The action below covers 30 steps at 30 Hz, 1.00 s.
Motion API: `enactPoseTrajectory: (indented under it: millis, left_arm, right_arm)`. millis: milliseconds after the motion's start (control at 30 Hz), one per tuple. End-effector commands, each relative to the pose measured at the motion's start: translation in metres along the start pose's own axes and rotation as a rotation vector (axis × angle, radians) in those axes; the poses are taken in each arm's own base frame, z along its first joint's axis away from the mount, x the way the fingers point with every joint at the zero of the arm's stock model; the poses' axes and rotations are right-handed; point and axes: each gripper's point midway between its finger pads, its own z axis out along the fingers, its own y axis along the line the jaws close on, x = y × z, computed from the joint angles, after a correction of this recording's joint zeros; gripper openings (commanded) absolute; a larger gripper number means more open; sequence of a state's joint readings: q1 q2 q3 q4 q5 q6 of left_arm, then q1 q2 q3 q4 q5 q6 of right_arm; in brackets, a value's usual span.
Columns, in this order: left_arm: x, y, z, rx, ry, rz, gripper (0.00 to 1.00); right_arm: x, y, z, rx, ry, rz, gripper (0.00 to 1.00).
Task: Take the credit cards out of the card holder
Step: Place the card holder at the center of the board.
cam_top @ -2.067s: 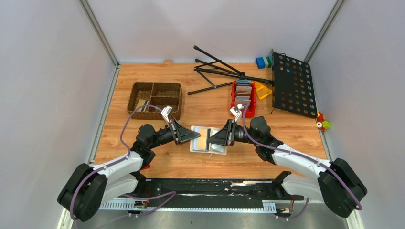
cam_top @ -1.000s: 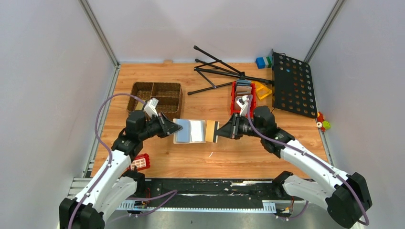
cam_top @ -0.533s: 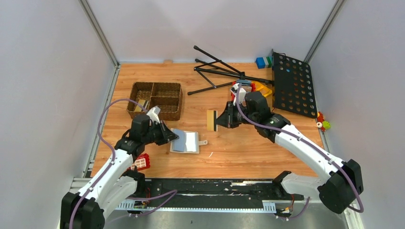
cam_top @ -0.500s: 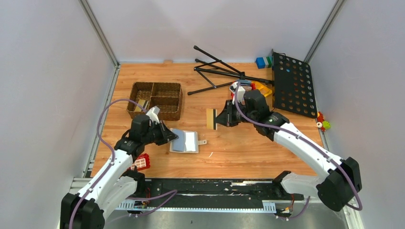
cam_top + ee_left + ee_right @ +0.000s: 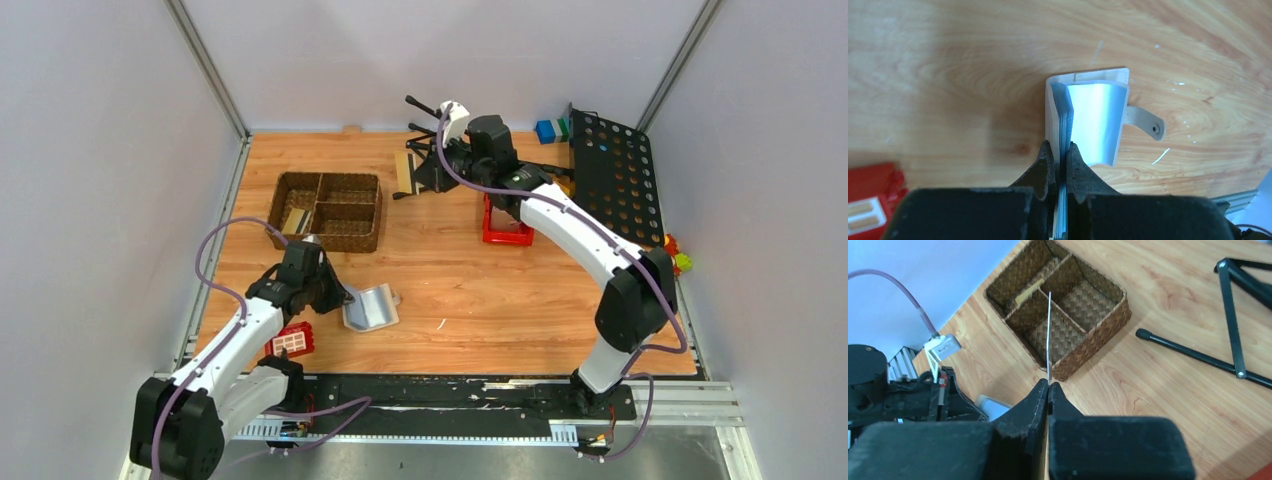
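The card holder [image 5: 372,307], beige with a pale blue-grey inside, lies open on the table near the left arm. In the left wrist view its strap tab [image 5: 1144,121] points right. My left gripper [image 5: 340,297] [image 5: 1061,150] is shut on the holder's left flap [image 5: 1058,107]. My right gripper [image 5: 421,172] [image 5: 1048,385] is raised at the back of the table, shut on a tan credit card [image 5: 405,173]. That card shows edge-on [image 5: 1049,330] in front of the basket in the right wrist view. Another card [image 5: 293,220] [image 5: 1030,293] lies in the basket's left compartment.
A brown woven basket [image 5: 358,238] [image 5: 1087,347] with compartments stands at the left. A red bin [image 5: 505,235] sits right of centre under the right arm. A black folded stand [image 5: 470,150] [image 5: 1233,315] and perforated plate [image 5: 612,180] lie at the back. A small red block [image 5: 292,341] is beside the left arm.
My right gripper has carried the tan card from mid-table up and back, to the right of the basket. My left gripper has drawn the card holder nearer and to the left.
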State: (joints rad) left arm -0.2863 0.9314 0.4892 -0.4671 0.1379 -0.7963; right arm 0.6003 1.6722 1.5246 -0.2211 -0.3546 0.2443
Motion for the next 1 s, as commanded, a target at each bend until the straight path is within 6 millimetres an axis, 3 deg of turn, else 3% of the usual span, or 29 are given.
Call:
enactPoseTrajectory:
  millis: [0, 133, 267, 333, 567, 733, 800, 867, 900, 967]
  left_arm:
    - [0.006, 0.019, -0.02, -0.161, 0.063, -0.099, 0.0]
    - [0.012, 0.045, -0.036, -0.261, 0.071, -0.095, 0.0]
    - [0.01, 0.044, -0.036, -0.233, 0.071, -0.107, 0.0]
    - [0.01, 0.042, -0.034, -0.219, 0.075, -0.132, 0.0]
    - [-0.011, 0.015, -0.014, -0.105, 0.069, -0.115, 0.0]
    - [-0.006, 0.003, 0.012, -0.007, 0.132, -0.096, 0.01]
    - [-0.009, 0.002, 0.013, -0.007, 0.126, -0.076, 0.17]
    - [-0.017, 0.009, 0.006, -0.068, 0.103, -0.043, 0.4]
    - [-0.024, 0.012, -0.001, -0.105, 0.088, -0.015, 0.46]
    - [-0.044, 0.012, -0.021, -0.153, 0.034, 0.037, 0.49]
  right_arm:
    - [0.017, 0.0, 0.009, -0.067, 0.096, -0.022, 0.0]
    - [0.036, -0.006, 0.002, -0.055, 0.116, -0.106, 0.0]
    - [0.054, -0.018, 0.008, -0.025, 0.14, -0.246, 0.0]
    - [0.051, -0.022, 0.013, -0.013, 0.111, -0.284, 0.0]
    - [0.023, -0.001, 0.049, -0.119, 0.024, -0.336, 0.0]
    - [0.013, 0.006, 0.039, -0.119, -0.02, -0.317, 0.0]
    - [0.021, 0.002, 0.03, -0.096, -0.007, -0.345, 0.0]
    - [0.027, -0.004, 0.022, -0.064, 0.01, -0.361, 0.0]
    - [0.03, -0.005, 0.018, -0.057, 0.015, -0.37, 0.0]
    - [0.031, -0.008, 0.01, -0.043, 0.006, -0.377, 0.0]
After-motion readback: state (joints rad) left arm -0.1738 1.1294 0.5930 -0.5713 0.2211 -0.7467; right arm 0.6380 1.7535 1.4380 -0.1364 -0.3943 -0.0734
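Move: Held by its left-hand flap and leaves, the card holder has its middle about 5 cm right of the left fingers, 1 cm ahead and 3 cm below. The red block lies 12 cm left of that hand and 7 cm back. For the right hand and its tan card, the woven basket sits some 20 cm left, 10 cm ahead and 23 cm lower; the red box is about 19 cm right and 8 cm ahead. Swinging back and left about 5 cm low over the wood, the left hand tips its fingers some 10 degrees steeper, returns forward and right nearly as far, sinks a little and opens about halfway to let the card holder go. Meanwhile the right hand lowers its still-pinched card about 6 cm, drifting slightly left nearer the basket and turning roughly 20 degrees. ##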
